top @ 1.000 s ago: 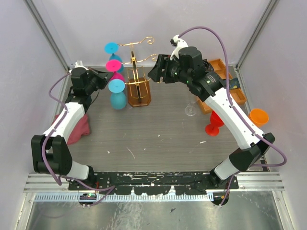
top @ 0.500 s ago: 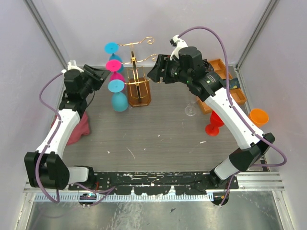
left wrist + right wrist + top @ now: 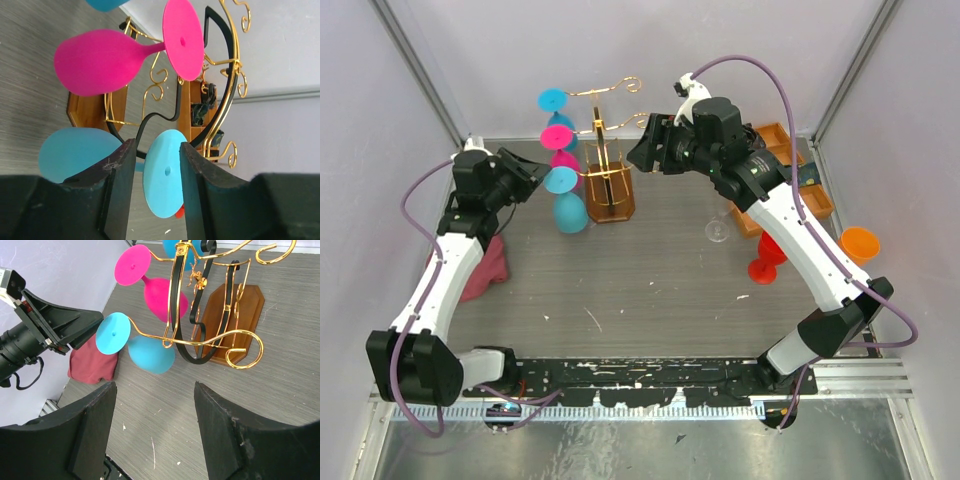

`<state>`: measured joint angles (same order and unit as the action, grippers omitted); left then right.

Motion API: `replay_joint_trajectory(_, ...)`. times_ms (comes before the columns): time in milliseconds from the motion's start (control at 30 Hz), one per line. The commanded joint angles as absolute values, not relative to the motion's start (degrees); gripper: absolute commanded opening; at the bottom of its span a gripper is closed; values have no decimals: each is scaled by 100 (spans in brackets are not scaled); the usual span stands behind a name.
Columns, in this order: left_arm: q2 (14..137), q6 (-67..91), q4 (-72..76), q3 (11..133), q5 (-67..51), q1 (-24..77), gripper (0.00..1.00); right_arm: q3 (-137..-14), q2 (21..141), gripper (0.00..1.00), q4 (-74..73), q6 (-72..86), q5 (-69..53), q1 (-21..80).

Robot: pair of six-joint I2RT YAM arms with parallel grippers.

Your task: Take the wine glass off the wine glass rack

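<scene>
The gold wire wine glass rack (image 3: 605,150) stands on its brown wooden base (image 3: 610,197) at the back of the table. Three glasses hang from its left arms: cyan on top (image 3: 552,99), pink in the middle (image 3: 558,137), and a cyan wine glass (image 3: 567,205) lowest. My left gripper (image 3: 534,170) is open. In the left wrist view the lowest glass's cyan foot (image 3: 165,172) shows between the fingers of the left gripper (image 3: 158,145), with a gap on the left side only. My right gripper (image 3: 155,385) hangs open and empty over the table, right of the rack (image 3: 215,342).
A red cloth (image 3: 485,265) lies under the left arm. An orange-brown compartmented tray (image 3: 790,170) sits at the back right. Near it are a clear glass (image 3: 717,230), a red wine glass (image 3: 765,262) and an orange cup (image 3: 860,243). Walls close in both sides.
My left gripper has opened from shut, and the left arm has moved slightly left and toward the front, to the lowest cyan glass's foot. The right arm has not moved.
</scene>
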<state>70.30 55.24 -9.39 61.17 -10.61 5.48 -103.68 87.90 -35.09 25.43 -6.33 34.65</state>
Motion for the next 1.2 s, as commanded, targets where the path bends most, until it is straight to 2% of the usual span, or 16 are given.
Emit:
replay_joint_trajectory(0,7217,5623,-958,6073,-1538,554,43,-10406,8589,69,-3186,2540,-678,3447)
replay_joint_trajectory(167,7428,5709,-973,6067,-1785,554,17,-10379,8556,68,-3192,2526,-648,3439)
replay_joint_trajectory(300,7397,5650,-1131,6061,-1742,554,0,-10365,8534,68,-3190,2522,-633,3445)
replay_joint_trajectory(800,6893,5299,-1211,6098,-901,379,0,-10267,8421,69,-3192,2483,-646,3445)
replay_joint_trajectory(1167,7473,6158,1026,5632,-974,352,0,-10317,8420,68,-3269,2428,-662,3441)
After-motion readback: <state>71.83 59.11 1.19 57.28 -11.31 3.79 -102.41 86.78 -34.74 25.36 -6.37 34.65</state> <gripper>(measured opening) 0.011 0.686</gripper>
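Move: The near blue glass hangs upside down off the rack, its foot roughly 2 cm ahead of and 3 cm right of the left hand, about level with the fingers; the glass's middle is some 2 cm ahead, 4 cm right and 6 cm below. The pink glass is around 10 cm ahead, 2 cm right and 4 cm below. From the right hand, the near blue glass lies about 4 cm ahead, 18 cm left and 17 cm below. Down and to the right by about 2 cm each, the half-open left fingers shut completely beside the foot of the near blue glass without gripping it. They rise again and shift some 2.5 cm left, then start forward by about 2 cm with the tips still shut, ending against the glass just under its foot. ##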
